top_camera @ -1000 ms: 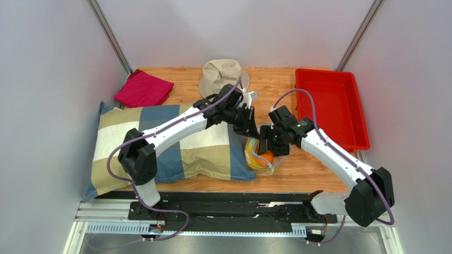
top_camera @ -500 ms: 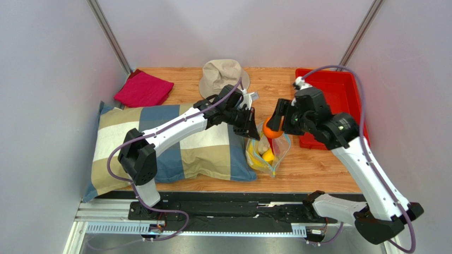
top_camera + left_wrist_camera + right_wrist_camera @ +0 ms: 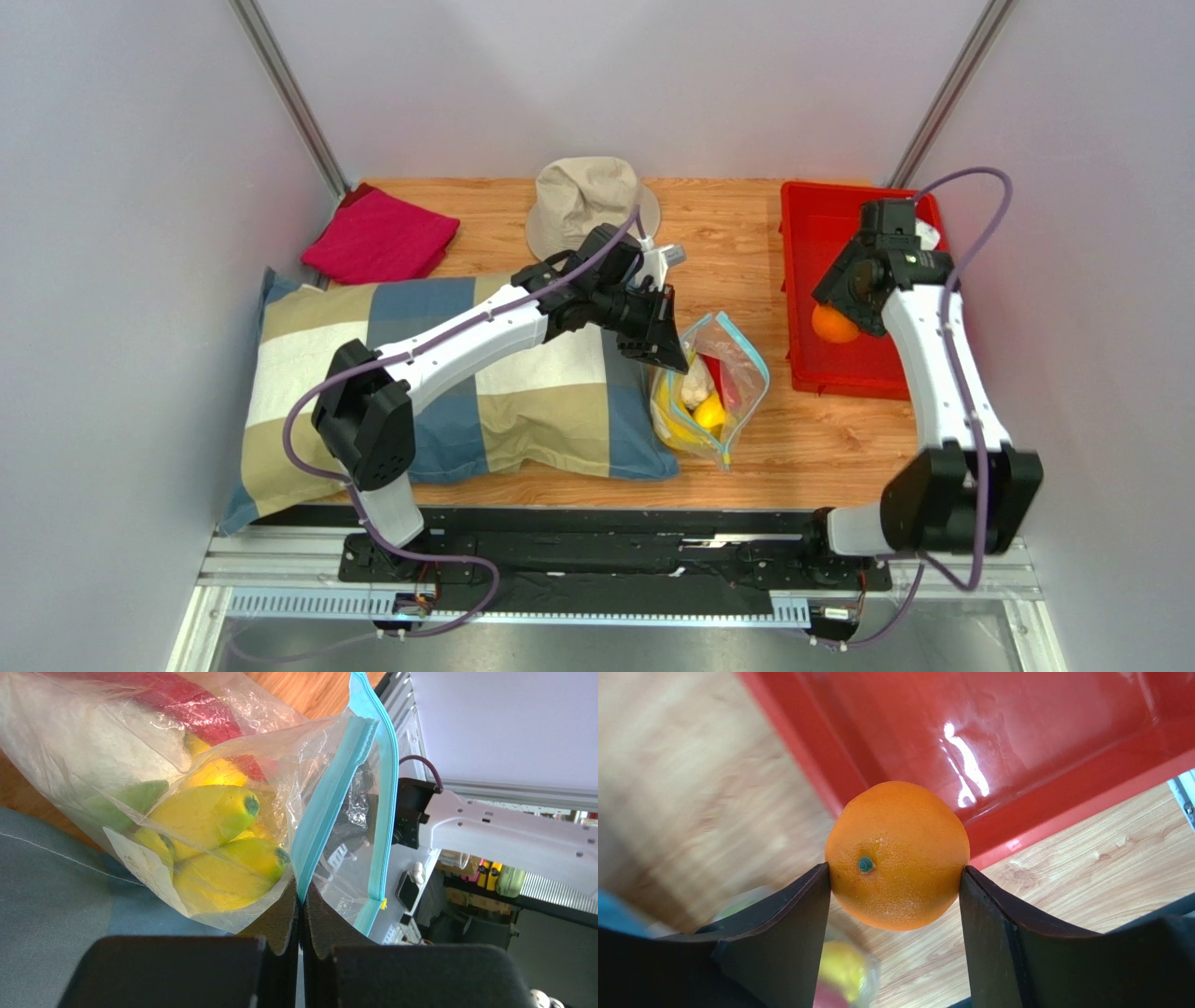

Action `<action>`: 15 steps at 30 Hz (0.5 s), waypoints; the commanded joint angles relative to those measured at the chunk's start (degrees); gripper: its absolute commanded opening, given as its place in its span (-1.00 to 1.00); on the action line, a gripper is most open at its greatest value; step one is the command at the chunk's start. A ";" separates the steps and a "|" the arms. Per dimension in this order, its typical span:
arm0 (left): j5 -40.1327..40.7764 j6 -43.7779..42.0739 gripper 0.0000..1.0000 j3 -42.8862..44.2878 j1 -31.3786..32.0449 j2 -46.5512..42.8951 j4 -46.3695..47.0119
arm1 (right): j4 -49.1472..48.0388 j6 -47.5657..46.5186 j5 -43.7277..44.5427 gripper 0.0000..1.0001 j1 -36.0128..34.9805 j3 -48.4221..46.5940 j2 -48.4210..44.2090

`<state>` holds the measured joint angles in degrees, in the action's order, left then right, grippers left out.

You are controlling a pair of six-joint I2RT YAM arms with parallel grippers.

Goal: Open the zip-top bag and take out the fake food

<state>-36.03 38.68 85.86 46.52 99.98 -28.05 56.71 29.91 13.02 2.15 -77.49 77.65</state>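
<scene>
The clear zip-top bag (image 3: 741, 359) stands open beside the pillow. My left gripper (image 3: 673, 350) is shut on its light blue zip strip (image 3: 330, 805), the fingertips (image 3: 317, 910) pinching one side of the mouth. Fake food shows through the plastic: yellow bananas (image 3: 210, 812), a red pepper piece (image 3: 189, 707) and a white-and-green cauliflower (image 3: 84, 749). Over the near left corner of the red tray (image 3: 821, 231), my right gripper (image 3: 839, 322) holds the round orange (image 3: 898, 855), which sits between both fingers.
A checked pillow (image 3: 463, 378) lies under the left arm. A beige hat (image 3: 586, 196) sits at the back centre and a magenta cloth (image 3: 379, 235) at the back left. The red tray's wall (image 3: 1018, 728) is right behind the orange.
The right gripper lifted the orange out of the bag and carried it right, to over the red tray. The left gripper kept its hold on the bag's mouth.
</scene>
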 commanded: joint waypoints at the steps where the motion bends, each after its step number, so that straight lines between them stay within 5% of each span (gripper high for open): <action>1: -2.90 -1.06 -1.00 1.23 0.32 -0.49 1.16 | -4.14 -2.13 2.02 -0.90 1.36 0.50 6.28; 5: -4.66 -1.41 -1.00 0.80 0.32 -0.40 2.12 | -6.87 -2.49 1.58 -0.71 3.64 3.39 9.71; 9: -6.07 -1.67 -1.00 0.97 0.32 -0.49 3.00 | -6.27 -4.68 1.05 0.35 3.82 2.88 12.35; 11: -6.33 -1.85 -1.00 1.58 0.32 -0.41 3.00 | -5.12 -4.51 2.44 0.61 3.74 2.61 12.35; 15: -6.42 -1.76 -1.00 2.55 0.32 0.30 2.65 | 0.05 -3.64 2.37 0.75 3.56 2.08 10.95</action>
<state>-40.27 38.06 85.86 46.52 99.98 -27.16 53.47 26.46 13.76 5.96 -73.54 90.04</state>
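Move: The orange, already pinched in the right fingers, goes to a spot on the red bin's floor about 11 cm below that hand, roughly 1 cm ahead and 3 cm to its right. The bin's near-left corner is some 5 cm back and 3 cm left of the hand, and the bin's middle about 13 cm ahead and 12 cm right. The open zip-top bag lies about 10 cm back and 19 cm left. From the left hand, the floor spot is roughly 8 cm ahead, 25 cm right and 9 cm lower. The orange is lowered some 8 cm towards the bin floor, just inside the near-left corner, as the right hand sinks fast at first, then eases, drifting about 2.5 cm right and tipping its fingers nearly 15 degrees more steeply down. Near the bottom the fingers spread on both sides and let go of the orange. ##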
